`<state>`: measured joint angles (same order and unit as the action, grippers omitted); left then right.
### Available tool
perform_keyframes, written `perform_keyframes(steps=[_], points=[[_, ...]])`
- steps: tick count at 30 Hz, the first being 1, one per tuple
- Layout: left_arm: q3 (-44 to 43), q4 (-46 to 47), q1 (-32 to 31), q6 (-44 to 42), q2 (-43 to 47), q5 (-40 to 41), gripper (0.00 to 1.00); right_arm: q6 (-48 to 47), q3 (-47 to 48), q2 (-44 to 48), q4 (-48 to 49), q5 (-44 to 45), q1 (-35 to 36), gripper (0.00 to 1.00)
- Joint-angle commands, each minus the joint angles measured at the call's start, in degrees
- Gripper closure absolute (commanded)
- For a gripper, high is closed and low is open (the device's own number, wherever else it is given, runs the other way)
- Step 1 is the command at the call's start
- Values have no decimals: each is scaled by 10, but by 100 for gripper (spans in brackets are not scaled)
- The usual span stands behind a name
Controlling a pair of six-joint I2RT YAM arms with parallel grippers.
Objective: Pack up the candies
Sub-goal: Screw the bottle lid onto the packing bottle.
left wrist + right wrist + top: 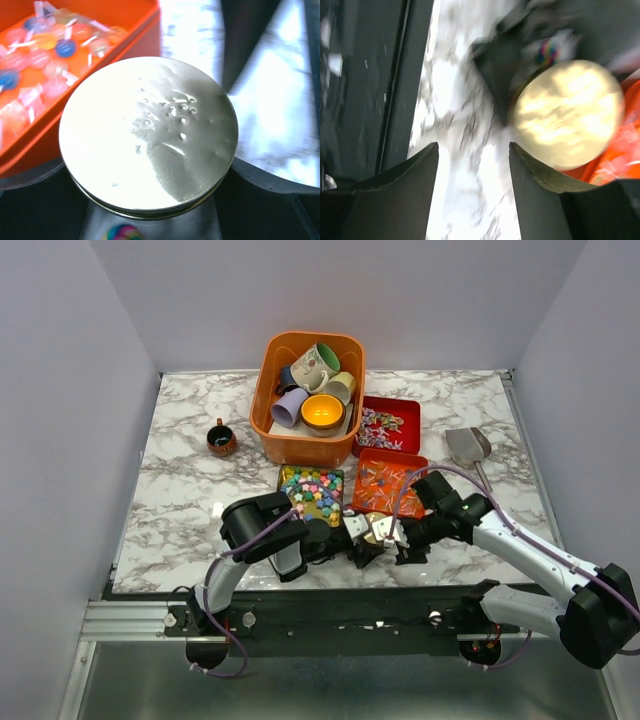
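Note:
Speckled multicolour candies (312,492) fill a small yellow tray. More wrapped candies (385,485) lie in an orange tray (415,462), which the left wrist view shows as an orange tray (145,30) holding pink and blue candies (45,55). A red tray (405,405) behind holds another lot. My left gripper (355,540) (150,172) is shut on a jar with a round metal lid (150,135) (377,528); a multicolour candy (122,232) shows under the lid. My right gripper (400,538) (474,150) hangs open over bare marble, with the lid (567,115) just to its left.
An orange basket (300,445) of ceramic mugs stands at the back centre. A small brown cup (221,438) sits to its left, and a metal scoop (468,445) lies at the right. White walls close in the marble table (180,510) on three sides.

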<state>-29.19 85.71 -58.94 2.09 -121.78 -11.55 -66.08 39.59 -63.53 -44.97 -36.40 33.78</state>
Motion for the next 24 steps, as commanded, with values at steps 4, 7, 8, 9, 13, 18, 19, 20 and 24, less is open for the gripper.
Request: perform_keyframes(steps=[4, 7, 8, 9, 13, 18, 19, 20, 24], points=[[11, 109, 46, -23, -24, 157, 100, 14, -23, -2, -47, 51, -2, 35], [13, 107, 46, -23, -29, 130, 100, 22, -7, -4, -40, 46, -3, 35], [15, 108, 46, -25, -29, 117, 100, 35, 0, -3, -37, 46, -3, 35], [23, 108, 45, -28, -29, 92, 100, 40, 6, -3, -35, 41, -10, 34], [38, 107, 40, -31, -22, 17, 100, 77, 46, -6, -35, 17, -39, 34], [52, 108, 32, -83, -15, -77, 100, 100, 87, -19, -29, -20, -76, 19], [54, 108, 32, -92, -14, -91, 100, 92, 89, -22, -31, -24, -77, 17], [56, 107, 32, -101, -14, -115, 100, 72, 89, -25, -33, -30, -77, 15], [65, 107, 33, -104, -8, -194, 100, 26, 85, -42, -24, -50, -77, 11]])
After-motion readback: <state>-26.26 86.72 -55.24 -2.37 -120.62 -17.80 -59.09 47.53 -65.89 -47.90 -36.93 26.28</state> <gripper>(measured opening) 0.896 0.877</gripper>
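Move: My left hand already holds the packing bottle, its lid sitting about 4 cm above my finger pads. From my right hand that lid is some 5 cm ahead and 4 cm to the left, about level in height. The orange lollipop tray's middle lies roughly 10 cm farther out than the lid and 2 cm to its right; the star-candy box is about 13 cm left of the lid and 6 cm farther out. I keep the bottle in my left hand, carrying it on forward about 3 cm against the trays, then back again, easing 2 cm to the left. My right hand first dips down, right and back from beside the lid, then swings forward and up about 5 cm each way, opening wider and turning some 10 degrees clockwise, to hover right of and above the lid. ##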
